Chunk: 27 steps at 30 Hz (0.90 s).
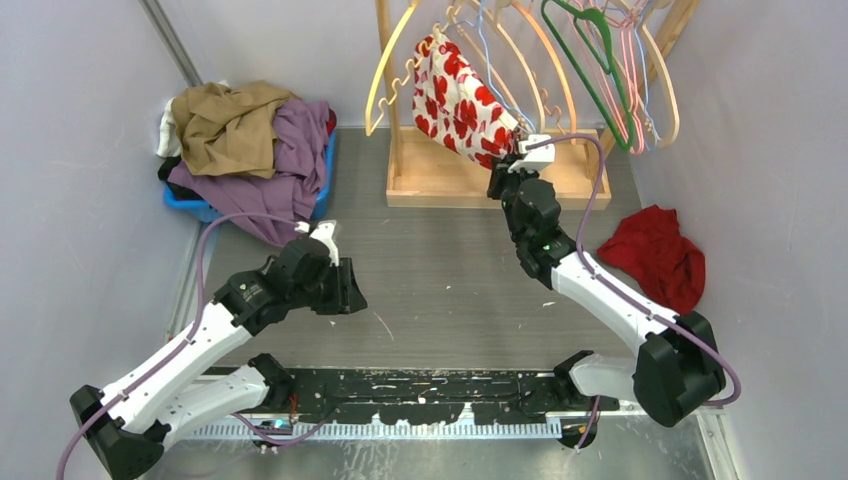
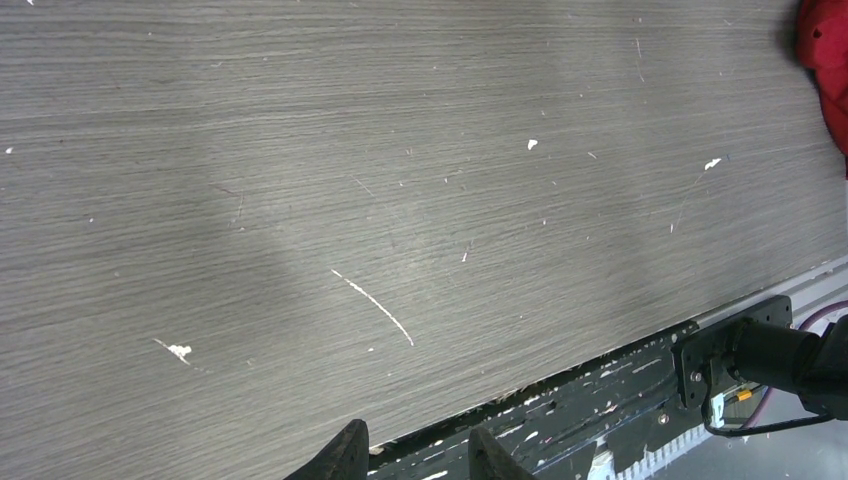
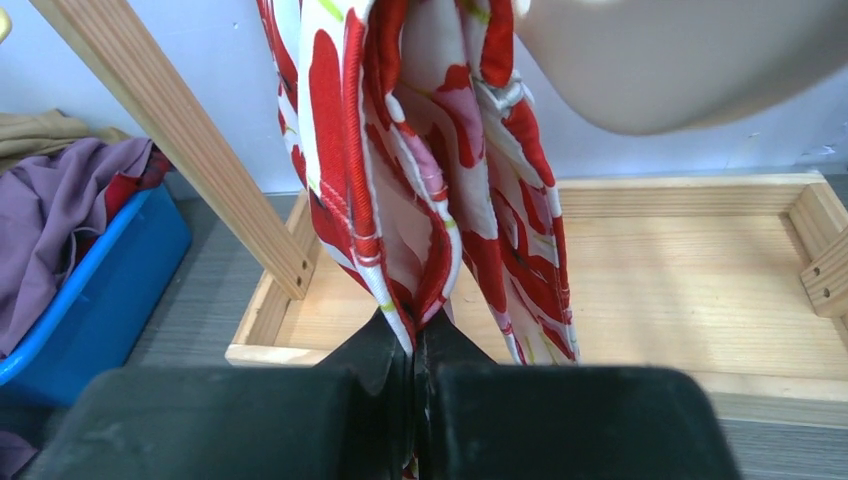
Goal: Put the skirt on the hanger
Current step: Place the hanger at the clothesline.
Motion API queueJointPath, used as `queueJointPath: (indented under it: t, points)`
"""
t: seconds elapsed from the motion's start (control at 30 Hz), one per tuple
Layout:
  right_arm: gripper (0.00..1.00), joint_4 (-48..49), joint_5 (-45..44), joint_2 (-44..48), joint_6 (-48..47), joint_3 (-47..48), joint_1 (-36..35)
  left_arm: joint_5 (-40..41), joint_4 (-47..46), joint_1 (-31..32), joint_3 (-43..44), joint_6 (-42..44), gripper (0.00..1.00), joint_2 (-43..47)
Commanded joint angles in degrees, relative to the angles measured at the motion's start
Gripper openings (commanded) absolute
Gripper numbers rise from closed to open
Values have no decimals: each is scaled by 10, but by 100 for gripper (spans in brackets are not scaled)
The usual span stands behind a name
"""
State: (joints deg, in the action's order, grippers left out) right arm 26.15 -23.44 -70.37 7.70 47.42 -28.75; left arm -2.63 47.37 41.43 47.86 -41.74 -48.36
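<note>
The skirt (image 1: 460, 100), white with red flowers, hangs from the wooden rack at the back, draped over a pale wooden hanger (image 1: 383, 75). My right gripper (image 1: 515, 150) is at the skirt's lower corner. In the right wrist view the skirt (image 3: 400, 150) hangs in folds, and the right gripper (image 3: 418, 335) is shut on its bottom edge, with cloth pinched between the black fingers. My left gripper (image 1: 340, 285) hovers low over the table at the left. In its wrist view the left gripper (image 2: 417, 437) is open and holds nothing, above the table's front edge.
A blue bin (image 1: 200, 205) piled with tan and purple clothes stands at the back left. A red garment (image 1: 655, 255) lies at the right. The rack's wooden base tray (image 1: 440, 185) sits under the skirt, and several more hangers, one green (image 1: 590, 60), crowd the rail. Grey walls close both sides.
</note>
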Motion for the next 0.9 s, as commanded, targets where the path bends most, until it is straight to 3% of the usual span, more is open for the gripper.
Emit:
queueJointPath:
  t: [0.0,0.43,0.87]
  points:
    - [1,42,15,26,12,-14,3,3,-18,-4,15,4,41,-1]
    - [1,111,-14,-1,48,-113,3,-2,-25,-3,9,3,41,-6]
    - [1,157,-8,-92,59,-92,3,2,-21,-3,11,3,41,-8]
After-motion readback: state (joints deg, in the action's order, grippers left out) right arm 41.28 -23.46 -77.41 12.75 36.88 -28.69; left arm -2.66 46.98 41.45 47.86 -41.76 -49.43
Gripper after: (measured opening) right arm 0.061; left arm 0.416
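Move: The right hand already pinches the skirt's near edge; the skirt's middle hangs on its hanger about 8 cm ahead, 4 cm to the left and 10 cm above. The wooden hanger's near end is roughly 2 cm ahead, 5 cm right and 9 cm up. Below, the rack's tray lies straight ahead about 8 cm and 27 cm down. From the left hand the skirt's middle is some 33 cm ahead, 23 cm right and 23 cm higher. Keep the right gripper shut on the skirt's near edge and pull it down about 7 cm towards the rack's tray, fingers still pointing forward. Ease back a centimetre or so at first, then come forward a couple of centimetres while still sinking; let the wrist tip only slightly. ##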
